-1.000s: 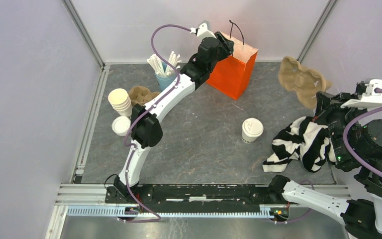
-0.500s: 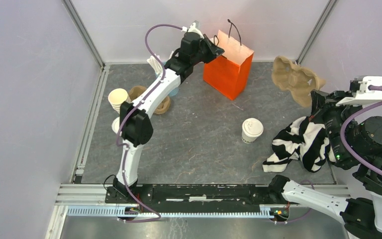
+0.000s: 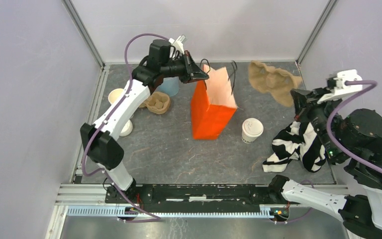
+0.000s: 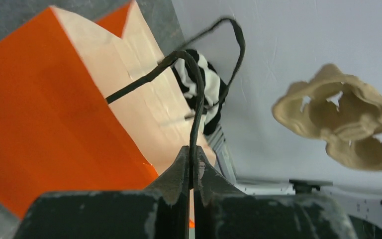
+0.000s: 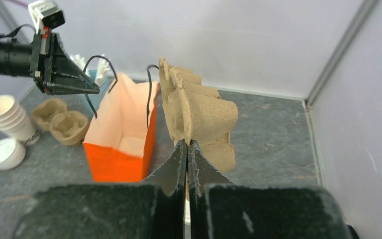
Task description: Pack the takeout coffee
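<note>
The takeout coffee [image 3: 252, 129], a cream cup with a white lid, stands upright on the grey table just right of the orange paper bag [image 3: 210, 107]. The bag is open and leans. My left gripper [image 3: 203, 76] is shut on one of the bag's black cord handles [image 4: 195, 99] and holds the bag's top edge up. My right gripper [image 3: 295, 97] is shut on a brown pulp cup carrier [image 3: 271, 80] and holds it in the air right of the bag. The carrier also shows in the right wrist view [image 5: 199, 112], just right of the bag [image 5: 122, 139].
A black-and-white striped cloth [image 3: 301, 142] lies at the right. At the back left are a stack of lidless cups [image 3: 116, 95], a loose white lid [image 3: 125, 128], a second pulp carrier [image 3: 157, 102] and a blue cup [image 3: 169, 85]. Walls enclose the table.
My left gripper has pulled the bag by its handle from the back wall forward and left to the table's middle, next to the coffee. My right gripper has carried the pulp carrier left towards the bag.
</note>
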`<action>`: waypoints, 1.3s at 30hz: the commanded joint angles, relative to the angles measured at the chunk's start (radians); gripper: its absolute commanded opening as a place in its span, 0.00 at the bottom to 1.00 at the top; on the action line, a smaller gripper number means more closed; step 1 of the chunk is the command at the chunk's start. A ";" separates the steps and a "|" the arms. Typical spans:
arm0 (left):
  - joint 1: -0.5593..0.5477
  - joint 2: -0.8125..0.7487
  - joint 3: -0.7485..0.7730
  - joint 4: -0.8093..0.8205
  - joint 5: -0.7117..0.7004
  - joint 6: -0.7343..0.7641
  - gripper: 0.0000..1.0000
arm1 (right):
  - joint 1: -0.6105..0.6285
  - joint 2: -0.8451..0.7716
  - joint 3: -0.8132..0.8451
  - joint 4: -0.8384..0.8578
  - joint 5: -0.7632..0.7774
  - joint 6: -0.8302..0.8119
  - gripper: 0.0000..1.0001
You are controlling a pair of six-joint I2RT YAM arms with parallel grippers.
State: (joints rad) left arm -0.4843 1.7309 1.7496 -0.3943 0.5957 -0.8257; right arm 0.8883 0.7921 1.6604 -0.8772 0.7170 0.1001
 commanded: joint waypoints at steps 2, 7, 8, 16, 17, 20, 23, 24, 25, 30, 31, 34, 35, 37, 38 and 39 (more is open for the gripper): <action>0.024 -0.149 -0.095 -0.171 0.161 0.211 0.02 | 0.001 0.064 0.012 0.050 -0.252 -0.058 0.00; 0.085 -0.255 -0.226 -0.273 0.159 0.305 0.02 | 0.002 0.101 0.021 0.058 -0.383 -0.063 0.00; 0.099 -0.264 -0.229 -0.308 0.140 0.323 0.02 | 0.002 0.106 0.026 0.058 -0.398 -0.063 0.00; 0.127 -0.254 0.011 -0.621 -0.251 0.311 0.49 | 0.001 0.127 0.052 0.138 -0.413 -0.038 0.00; 0.128 -0.262 0.041 -0.642 -0.278 0.265 0.57 | 0.002 0.133 0.062 0.144 -0.415 -0.032 0.00; 0.121 -0.308 0.033 -0.676 -0.317 0.132 0.78 | 0.002 0.142 0.072 0.156 -0.413 -0.030 0.00; 0.079 -0.401 -0.038 -0.705 -0.391 -0.027 0.99 | 0.001 0.123 0.036 0.178 -0.382 -0.034 0.00; 0.068 -0.437 -0.070 -0.714 -0.403 -0.106 1.00 | 0.001 0.114 0.018 0.191 -0.372 -0.035 0.00; 0.060 -0.477 -0.116 -0.721 -0.401 -0.184 1.00 | 0.002 0.104 0.002 0.200 -0.363 -0.035 0.00; -0.077 -0.630 -0.320 -0.631 -0.411 -0.647 0.99 | 0.001 0.066 -0.051 0.230 -0.347 -0.012 0.00; -0.129 -0.630 -0.315 -0.632 -0.461 -0.707 0.99 | 0.002 0.059 -0.060 0.232 -0.343 -0.006 0.00; -0.279 -0.574 -0.284 -0.644 -0.571 -0.875 1.00 | 0.002 0.034 -0.077 0.234 -0.328 0.001 0.00; -0.320 -0.544 -0.272 -0.645 -0.589 -0.919 1.00 | 0.002 0.030 -0.077 0.229 -0.320 0.001 0.00; -0.375 -0.471 -0.230 -0.658 -0.640 -0.980 1.00 | 0.002 0.028 -0.067 0.218 -0.307 0.001 0.00; -0.391 -0.425 -0.197 -0.682 -0.644 -1.008 1.00 | 0.001 0.028 -0.056 0.210 -0.303 0.001 0.00; -0.401 -0.382 -0.159 -0.735 -0.644 -1.028 1.00 | 0.001 0.031 -0.048 0.206 -0.300 0.002 0.00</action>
State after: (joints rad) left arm -0.8337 1.2179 1.4887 -1.0695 0.0616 -1.6001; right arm 0.8883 0.8295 1.5856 -0.7010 0.3775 0.0883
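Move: The left hand already pinches a handle of the orange bag, whose middle hangs about 20 cm below and 4 cm to the right. From there the capped coffee cup is roughly 19 cm right and 6 cm nearer, the straw bucket 23 cm ahead and 18 cm left. The right hand holds a cup carrier high up; from it the bag lies some 20 cm ahead, 21 cm left and 34 cm lower, the coffee cup 13 cm ahead, 6 cm left and far below. Keeping its pinch on the handle, the left hand draws the bag left and back, sinking about 4 cm, then opens wide and lets go; it lifts slightly, backs off some 13 cm to the bag's near side and swings right while tipping about 40 degrees down. The right hand, still gripping the carrier, sweeps 10 cm left, turning some 20 degrees counter-clockwise, then eases back a little. ##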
